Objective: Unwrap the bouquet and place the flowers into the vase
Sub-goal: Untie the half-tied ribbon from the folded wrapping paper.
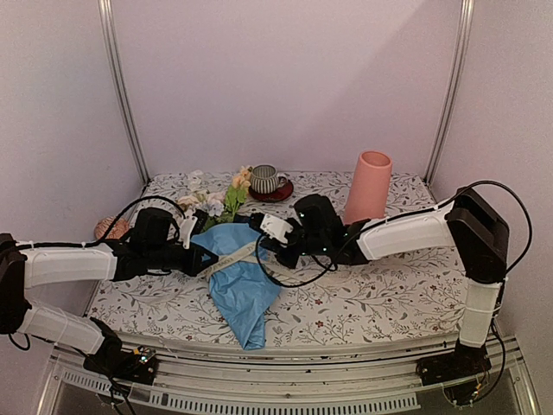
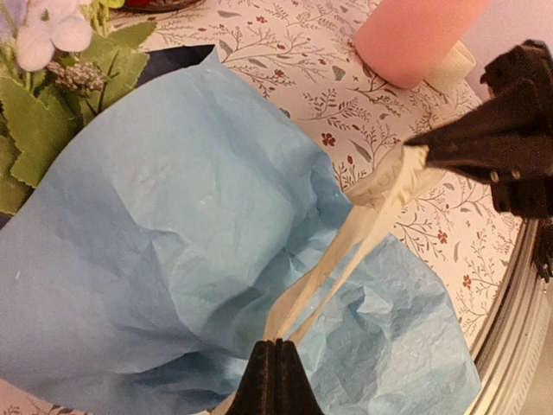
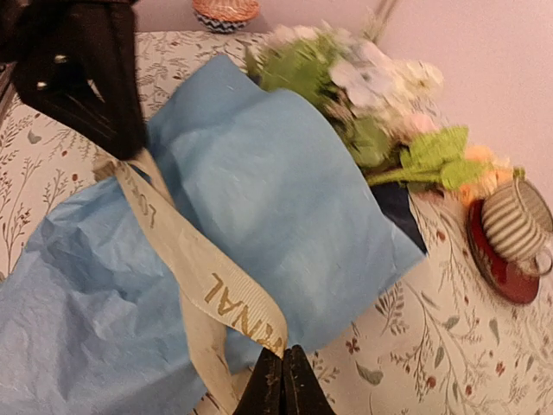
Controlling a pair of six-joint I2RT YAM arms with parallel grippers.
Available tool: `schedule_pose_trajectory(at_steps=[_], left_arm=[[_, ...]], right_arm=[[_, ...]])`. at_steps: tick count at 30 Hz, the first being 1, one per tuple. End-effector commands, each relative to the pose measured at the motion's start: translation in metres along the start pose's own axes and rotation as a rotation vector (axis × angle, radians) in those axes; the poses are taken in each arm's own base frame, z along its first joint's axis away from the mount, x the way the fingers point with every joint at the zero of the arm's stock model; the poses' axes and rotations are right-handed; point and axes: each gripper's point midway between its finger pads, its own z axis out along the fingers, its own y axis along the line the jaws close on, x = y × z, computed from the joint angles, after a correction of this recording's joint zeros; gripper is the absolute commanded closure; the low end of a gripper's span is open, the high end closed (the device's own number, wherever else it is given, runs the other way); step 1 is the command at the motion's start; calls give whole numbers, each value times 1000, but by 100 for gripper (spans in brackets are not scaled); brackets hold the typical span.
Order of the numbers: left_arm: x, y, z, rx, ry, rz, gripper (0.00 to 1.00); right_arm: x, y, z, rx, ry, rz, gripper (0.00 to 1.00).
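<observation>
The bouquet [image 1: 238,281] lies on the table in crinkled blue paper [image 2: 173,216], its flowers [image 1: 212,201] pointing toward the back. A cream ribbon [image 2: 346,251] with gold lettering [image 3: 207,281] stretches taut across the paper between both grippers. On the left side of the wrap, my left gripper [image 2: 275,346] is shut on one end of the ribbon. The other end is pinched in my shut right gripper [image 3: 282,353], which sits at the wrap's right side [image 1: 262,249]. Upright behind the right arm stands the salmon-pink vase [image 1: 369,186].
A striped cup [image 1: 263,179] on a red saucer [image 1: 278,195] stands at the back, beside the flower heads. A small orange woven object [image 1: 109,227] sits at the table's left edge. Cables loop over both arms. The patterned cloth ends at the front rail [image 1: 285,354].
</observation>
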Motion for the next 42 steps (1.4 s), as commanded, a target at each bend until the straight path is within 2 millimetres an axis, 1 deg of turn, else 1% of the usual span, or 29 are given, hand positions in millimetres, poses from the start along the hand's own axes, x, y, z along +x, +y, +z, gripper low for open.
schedule_pose_trajectory(at_steps=[1, 3, 4, 6, 7, 9, 10, 13, 15, 18, 21, 23, 24, 27, 32, 37, 42], left_arm=[[3, 6, 0, -23, 12, 2, 100], [4, 7, 0, -26, 14, 3, 100], [4, 7, 0, -26, 15, 3, 100], [4, 7, 0, -27, 13, 3, 100], [4, 7, 0, -27, 13, 3, 100], [4, 6, 0, -25, 14, 3, 100], [3, 7, 0, -25, 12, 3, 100], [3, 6, 0, -24, 12, 4, 100], [4, 7, 1, -26, 14, 3, 100], [4, 6, 0, -25, 13, 4, 100], [3, 6, 0, -22, 10, 3, 100], [2, 6, 1, -20, 7, 3, 100], [1, 5, 1, -18, 6, 3, 100], [0, 5, 1, -15, 5, 2, 100], [-3, 4, 2, -11, 0, 5, 100], [-3, 3, 2, -7, -1, 3, 100], [-2, 3, 4, -5, 6, 2, 100]], right_arm=[[34, -30, -15, 5, 9, 326, 96], [56, -39, -18, -12, 29, 447, 95], [65, -40, -19, -36, 37, 498, 92], [70, -39, -23, -96, 31, 551, 80], [68, -36, -25, -108, 25, 553, 74], [61, -34, -31, -116, 5, 516, 67], [57, -34, -34, -109, -3, 497, 62], [41, -31, -40, -91, -23, 392, 55], [28, -22, -41, -95, -33, 301, 55], [7, -3, -36, -108, -41, 126, 55], [-5, 13, -24, -117, -25, 3, 55], [-5, 23, -12, -100, 2, -88, 55], [-13, 25, -6, -80, 2, -131, 54], [-13, 33, 11, -18, 40, -270, 51], [-11, 37, 31, 14, 84, -387, 48], [-11, 39, 40, 35, 103, -456, 48], [-7, 40, 49, 56, 127, -505, 50]])
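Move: The right fingers hold the ribbon, which stretches some 16 cm left and 3 cm back to the left fingers' pinch; it is carried towards the bare table about 5 cm ahead, 8 cm right and 11 cm below the right hand. From the right hand, the blue paper's middle lies about 10 cm left, 9 cm back and 9 cm below, and the pink vase 25 cm right and 8 cm ahead. From the left hand, that bare table is some 24 cm right and 8 cm ahead, about 9 cm below. The right hand whips the pinched ribbon about 9 cm right and forward while sinking nearly 5 cm, off towards the bare table on the vase side, and its fingers open to about half and let the ribbon go. It then swings back some 13 cm left and 8 cm back towards the left hand, rising about 7 cm and then dipping nearly 5 cm over the paper, so that its open fingers come to either side of the ribbon, while the left hand stays put with its pinch shut on the ribbon. ##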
